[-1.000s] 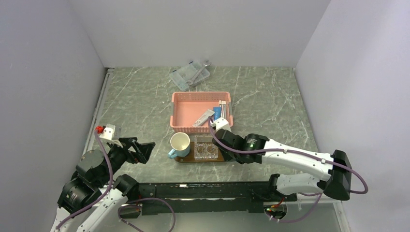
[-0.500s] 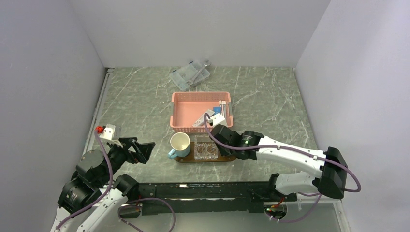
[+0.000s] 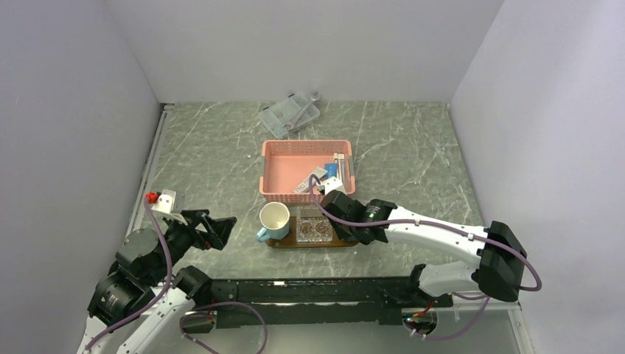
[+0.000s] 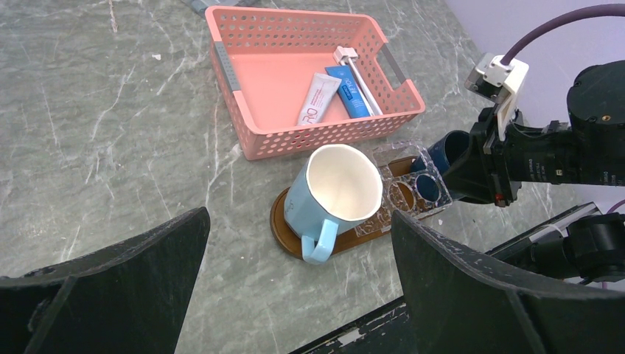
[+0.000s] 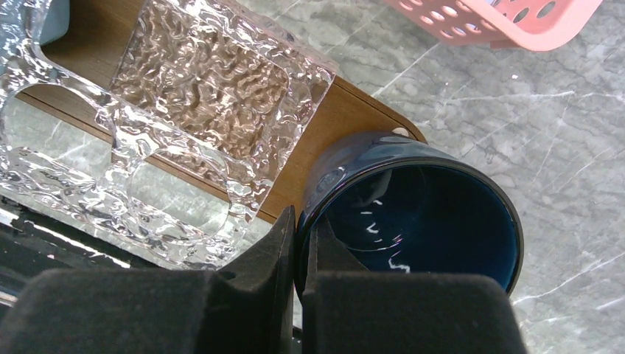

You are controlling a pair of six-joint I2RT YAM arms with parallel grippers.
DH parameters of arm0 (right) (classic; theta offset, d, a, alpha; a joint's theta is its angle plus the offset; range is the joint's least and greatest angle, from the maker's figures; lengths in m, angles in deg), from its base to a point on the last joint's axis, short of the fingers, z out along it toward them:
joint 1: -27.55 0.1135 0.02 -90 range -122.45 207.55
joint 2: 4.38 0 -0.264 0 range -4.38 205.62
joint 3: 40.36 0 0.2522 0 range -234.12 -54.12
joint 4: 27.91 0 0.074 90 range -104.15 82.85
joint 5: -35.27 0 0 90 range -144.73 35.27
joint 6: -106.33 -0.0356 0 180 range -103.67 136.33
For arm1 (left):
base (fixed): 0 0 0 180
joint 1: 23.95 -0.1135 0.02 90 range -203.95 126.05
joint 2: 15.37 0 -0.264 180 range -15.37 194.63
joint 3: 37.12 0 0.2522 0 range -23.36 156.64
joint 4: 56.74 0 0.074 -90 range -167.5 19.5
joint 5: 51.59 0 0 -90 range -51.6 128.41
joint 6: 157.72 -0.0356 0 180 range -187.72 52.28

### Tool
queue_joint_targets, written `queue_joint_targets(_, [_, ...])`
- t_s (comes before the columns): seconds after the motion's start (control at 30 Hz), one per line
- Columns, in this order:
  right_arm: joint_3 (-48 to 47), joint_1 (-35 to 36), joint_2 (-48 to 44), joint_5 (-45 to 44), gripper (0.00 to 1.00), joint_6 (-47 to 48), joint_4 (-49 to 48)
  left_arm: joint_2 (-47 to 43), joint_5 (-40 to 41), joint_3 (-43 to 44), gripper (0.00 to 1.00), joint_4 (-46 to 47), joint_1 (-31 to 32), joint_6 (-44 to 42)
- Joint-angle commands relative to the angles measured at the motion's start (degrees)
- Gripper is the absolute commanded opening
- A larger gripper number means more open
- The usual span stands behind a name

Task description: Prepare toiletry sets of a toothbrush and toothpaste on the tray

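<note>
The tray (image 3: 282,243) is a dark wooden oval holding a light blue mug (image 3: 274,220) and a clear textured holder (image 3: 313,228). My right gripper (image 5: 301,221) is shut on the rim of a dark blue mug (image 5: 420,214), one finger inside and one outside, at the tray's (image 5: 324,125) right end. I cannot tell if the mug rests on the tray. A pale toothpaste tube (image 4: 317,98), a bright blue one (image 4: 348,92) and a white toothbrush (image 4: 361,85) lie in the pink basket (image 4: 332,136). My left gripper (image 3: 221,228) stands open at the near left, apart from everything.
The pink basket (image 3: 306,143) sits just behind the tray. A clear plastic box (image 3: 289,114) lies by the back wall. The right arm stretches from the near right across to the tray. Grey walls close in the marbled table on three sides.
My right arm has swung left with the dark blue mug, bringing it closer over the tray's right end. The left arm has not moved.
</note>
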Motion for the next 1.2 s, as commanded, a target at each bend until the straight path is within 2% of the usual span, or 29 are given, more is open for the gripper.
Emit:
queue_joint_targets(0.0, [-0.4,-0.5,0.0,-0.4,0.00,0.9,-3.4,0.6,0.4,0.3,0.99,0.9,-0.3,0.2])
queue_joint_targets(0.43, [-2.4,-0.6,0.0,-1.2,0.27,1.2,-1.7,0.7,0.2,0.3,0.99,1.1,-0.2,0.1])
queue_joint_targets(0.83, [-7.6,-0.7,-2.4,-2.7,0.29,1.7,4.4,1.0,0.3,0.3,0.99,1.1,-0.3,0.0])
queue_joint_targets(1.17, [-16.6,-1.0,-2.0,-5.9,0.31,3.4,11.4,1.8,0.9,0.3,0.99,1.1,-0.3,0.1])
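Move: In my right hand, pinched at its left, near-side rim, is the dark blue mug, over the tray's right end; its middle is about 3 cm to my right, 2 cm ahead and 4 cm below. The clear organizer is some 7 cm left and 2 cm ahead, the blue toothpaste in the basket roughly 15 cm ahead and 2 cm left, both lower. From my left hand, the mug lies about 27 cm right, 5 cm ahead and 20 cm below. My right hand stays almost in place over the tray's right end and opens its fingers about a quarter of the way, letting go of the dark blue mug's rim. Then I lift roughly 6 cm, nearly straight up with a small drift forward, away from the mug, fingers still parted and the wrist barely tilting. ##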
